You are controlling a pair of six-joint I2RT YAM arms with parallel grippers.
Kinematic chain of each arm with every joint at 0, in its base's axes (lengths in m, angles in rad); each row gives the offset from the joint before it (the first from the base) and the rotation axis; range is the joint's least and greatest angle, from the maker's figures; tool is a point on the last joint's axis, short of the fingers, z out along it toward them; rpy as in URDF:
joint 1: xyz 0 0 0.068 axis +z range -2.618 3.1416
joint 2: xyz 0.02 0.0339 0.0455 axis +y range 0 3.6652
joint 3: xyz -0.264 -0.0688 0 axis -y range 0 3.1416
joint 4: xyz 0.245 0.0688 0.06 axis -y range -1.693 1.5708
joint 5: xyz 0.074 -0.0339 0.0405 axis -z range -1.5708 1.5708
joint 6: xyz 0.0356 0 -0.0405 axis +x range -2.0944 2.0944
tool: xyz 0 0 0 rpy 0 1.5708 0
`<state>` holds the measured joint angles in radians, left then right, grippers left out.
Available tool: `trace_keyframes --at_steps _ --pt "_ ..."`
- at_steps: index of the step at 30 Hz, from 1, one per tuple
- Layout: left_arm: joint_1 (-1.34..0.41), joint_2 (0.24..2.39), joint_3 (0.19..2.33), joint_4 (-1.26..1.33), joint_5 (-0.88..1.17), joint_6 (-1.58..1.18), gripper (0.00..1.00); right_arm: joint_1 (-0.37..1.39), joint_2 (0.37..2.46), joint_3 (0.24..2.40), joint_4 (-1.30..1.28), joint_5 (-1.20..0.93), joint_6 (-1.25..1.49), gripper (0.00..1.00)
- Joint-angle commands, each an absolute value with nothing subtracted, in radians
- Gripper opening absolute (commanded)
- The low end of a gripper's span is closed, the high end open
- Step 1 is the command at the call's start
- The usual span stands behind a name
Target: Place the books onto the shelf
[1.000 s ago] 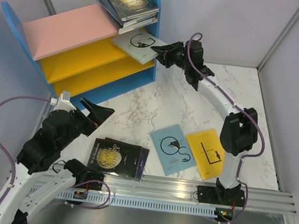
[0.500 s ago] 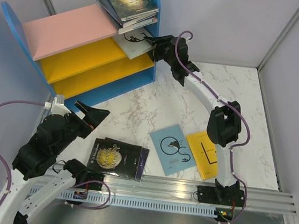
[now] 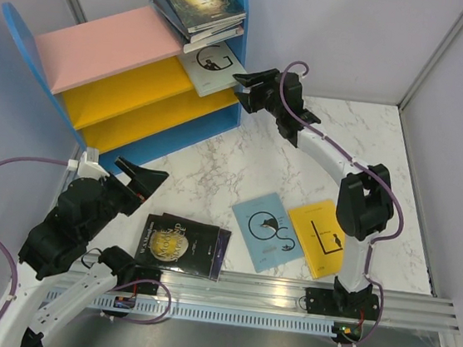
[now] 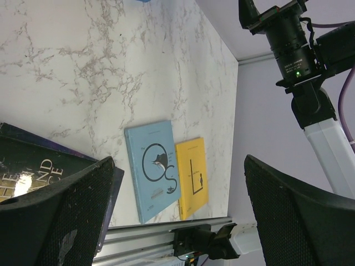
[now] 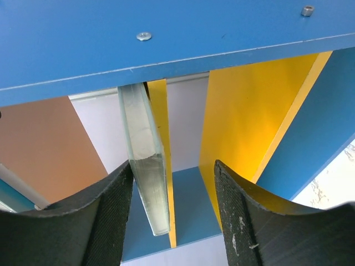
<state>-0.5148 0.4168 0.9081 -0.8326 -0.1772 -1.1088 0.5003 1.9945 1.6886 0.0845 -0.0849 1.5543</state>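
The shelf [image 3: 104, 46] stands at the back left, with a stack of books [image 3: 199, 2] at the right end of its pink top. A pale grey-blue book [image 3: 213, 64] lies on the upper yellow board. My right gripper [image 3: 243, 89] is open at that book's outer edge. In the right wrist view the book [image 5: 148, 183] stands close to the left finger [image 5: 105, 221], and a wide gap separates it from the other finger. On the table lie a black book [image 3: 183, 247], a teal-blue book [image 3: 268, 230] and a yellow book [image 3: 318, 236]. My left gripper [image 3: 144, 173] hangs open and empty near the black book.
The shelf's blue side panel [image 5: 166, 39] fills the top of the right wrist view, with the yellow boards [image 5: 244, 122] behind. Grey walls close in the marble table [image 3: 299, 164]. A metal rail [image 3: 285, 293] runs along the near edge.
My right gripper pushed the pale grey-blue book further onto the upper yellow board, opened and let it go. The left arm shifted slightly and stayed open.
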Motion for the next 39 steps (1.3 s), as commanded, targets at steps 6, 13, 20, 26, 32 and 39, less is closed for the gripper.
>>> trace_keyframes --at_steps 6,13,20,26,32,39 --pt "-0.515 0.39 0.916 -0.842 -0.187 -1.098 0.99 0.528 1.956 1.715 0.028 -0.107 1.483 0.59" --pt "-0.515 0.353 0.937 -0.891 -0.21 -1.091 0.99 0.568 1.986 1.791 0.008 -0.107 1.488 0.57" --pt "-0.515 0.331 0.969 -0.951 -0.244 -1.071 0.99 0.607 2.026 1.868 -0.051 -0.098 1.485 0.32" --pt "-0.515 0.322 1.023 -1.006 -0.297 -1.043 1.0 0.609 2.078 1.911 -0.071 -0.091 1.502 0.14" --pt "-0.517 0.296 1.075 -1.074 -0.37 -1.029 1.0 0.609 2.147 1.996 -0.08 -0.066 1.531 0.11" --pt "-0.534 0.282 1.111 -1.129 -0.416 -1.019 1.0 0.609 2.241 2.155 -0.124 -0.034 1.551 0.09"
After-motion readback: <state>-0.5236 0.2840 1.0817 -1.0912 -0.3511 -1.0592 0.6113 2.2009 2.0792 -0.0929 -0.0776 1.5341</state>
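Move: The grey-green book lies part-way in on the upper yellow shelf, its middle about 7 cm left and 5 cm ahead of the open right hand, some 2 cm higher. The stacked books on the pink top sit roughly 15 cm above that hand, 9 cm ahead and 10 cm left; the blue side panel's front edge is about 4 cm straight ahead, level in height. From the left hand the grey-green book is roughly 36 cm ahead, 15 cm right and 2 cm up. The right fingers pinch the grey-green book's outer edge and push it deeper into the shelf: the hand first swings about 6 cm left and 4 cm back, rising slightly and turning a little counter-clockwise as it closes, then drives forward and left some 4 cm with the grip kept. The open left hand drifts away, left, back and slightly up. ##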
